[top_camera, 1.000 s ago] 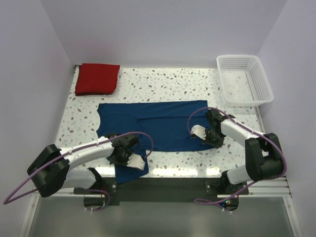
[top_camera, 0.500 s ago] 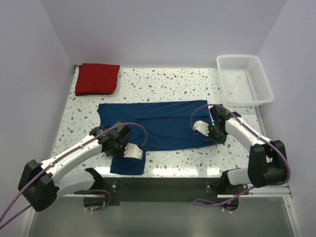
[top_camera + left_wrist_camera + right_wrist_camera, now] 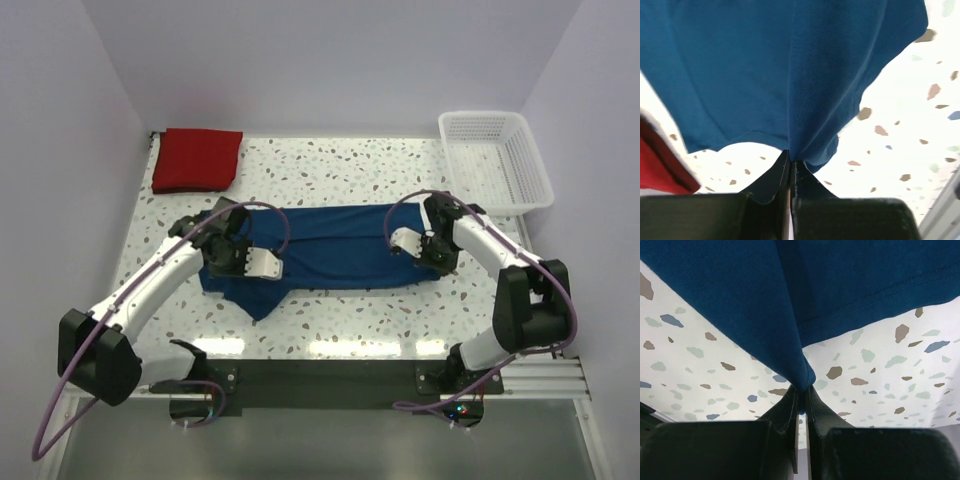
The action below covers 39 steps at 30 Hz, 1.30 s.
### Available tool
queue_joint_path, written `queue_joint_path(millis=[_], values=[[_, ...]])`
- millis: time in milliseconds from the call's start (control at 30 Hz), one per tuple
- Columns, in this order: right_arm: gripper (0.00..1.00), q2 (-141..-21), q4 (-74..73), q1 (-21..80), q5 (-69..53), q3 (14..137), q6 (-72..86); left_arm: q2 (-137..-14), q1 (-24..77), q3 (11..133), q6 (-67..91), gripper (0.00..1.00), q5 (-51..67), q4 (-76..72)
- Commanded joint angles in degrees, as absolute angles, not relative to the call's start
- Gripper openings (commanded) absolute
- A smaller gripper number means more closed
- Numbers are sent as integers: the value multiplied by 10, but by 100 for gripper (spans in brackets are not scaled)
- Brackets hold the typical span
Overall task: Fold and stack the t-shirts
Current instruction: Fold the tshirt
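Observation:
A navy blue t-shirt (image 3: pixel 330 245) lies stretched across the middle of the table, its near half lifted and carried toward the back. My left gripper (image 3: pixel 228 262) is shut on its near left edge, the cloth (image 3: pixel 790 90) bunching out of the closed jaws. My right gripper (image 3: pixel 432 258) is shut on the near right edge, a pinched fold (image 3: pixel 800 365) rising from between its fingers. The red t-shirt (image 3: pixel 197 159) rests folded at the back left corner, and its edge (image 3: pixel 660 165) shows in the left wrist view.
A white lattice basket (image 3: pixel 495 160) stands at the back right corner. The table is speckled terrazzo (image 3: pixel 340 320), walled on three sides, with a dark rail along its near edge (image 3: pixel 330 375).
Both grippers have carried the navy shirt's near edge away from the front of the table toward the back, folding it over. The left arm swung furthest, up and toward the back.

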<state>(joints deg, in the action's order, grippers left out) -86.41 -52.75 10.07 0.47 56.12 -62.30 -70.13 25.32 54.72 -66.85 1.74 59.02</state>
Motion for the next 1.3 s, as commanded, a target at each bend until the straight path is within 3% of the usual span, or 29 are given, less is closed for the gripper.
queue_joint_path(millis=[0, 567, 1267], values=[[0, -878, -562, 98, 2, 600, -637, -726, 225, 605, -717, 0, 43, 608], [0, -1015, -647, 96, -17, 761, -646, -845, 147, 726, -783, 0, 72, 587], [0, -1136, -677, 88, -8, 887, -657, -940, 103, 760, -806, 0, 80, 548]])
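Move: The left hand holds one end of the t-shirt's near hem, some 11 cm above the table; the shirt's far edge lies about 25 cm straight ahead of it. The right hand, about 5 cm up, holds the other end, with the far edge's right corner about 23 cm ahead and 5 cm to its left. The red shirt lies roughly 43 cm ahead and 15 cm left of the left hand; the white basket stands about 38 cm ahead and 19 cm right of the right hand. Forward together, both hands carry the pinched hem over the lying part of the t-shirt towards its far edge, the left about 11 cm and the right about 8 cm. Each rises slightly, then sinks back to about its starting height while still advancing; the right wrist tips its fingertips some 10 degrees back towards the base. Both grippers stay shut on the cloth. ##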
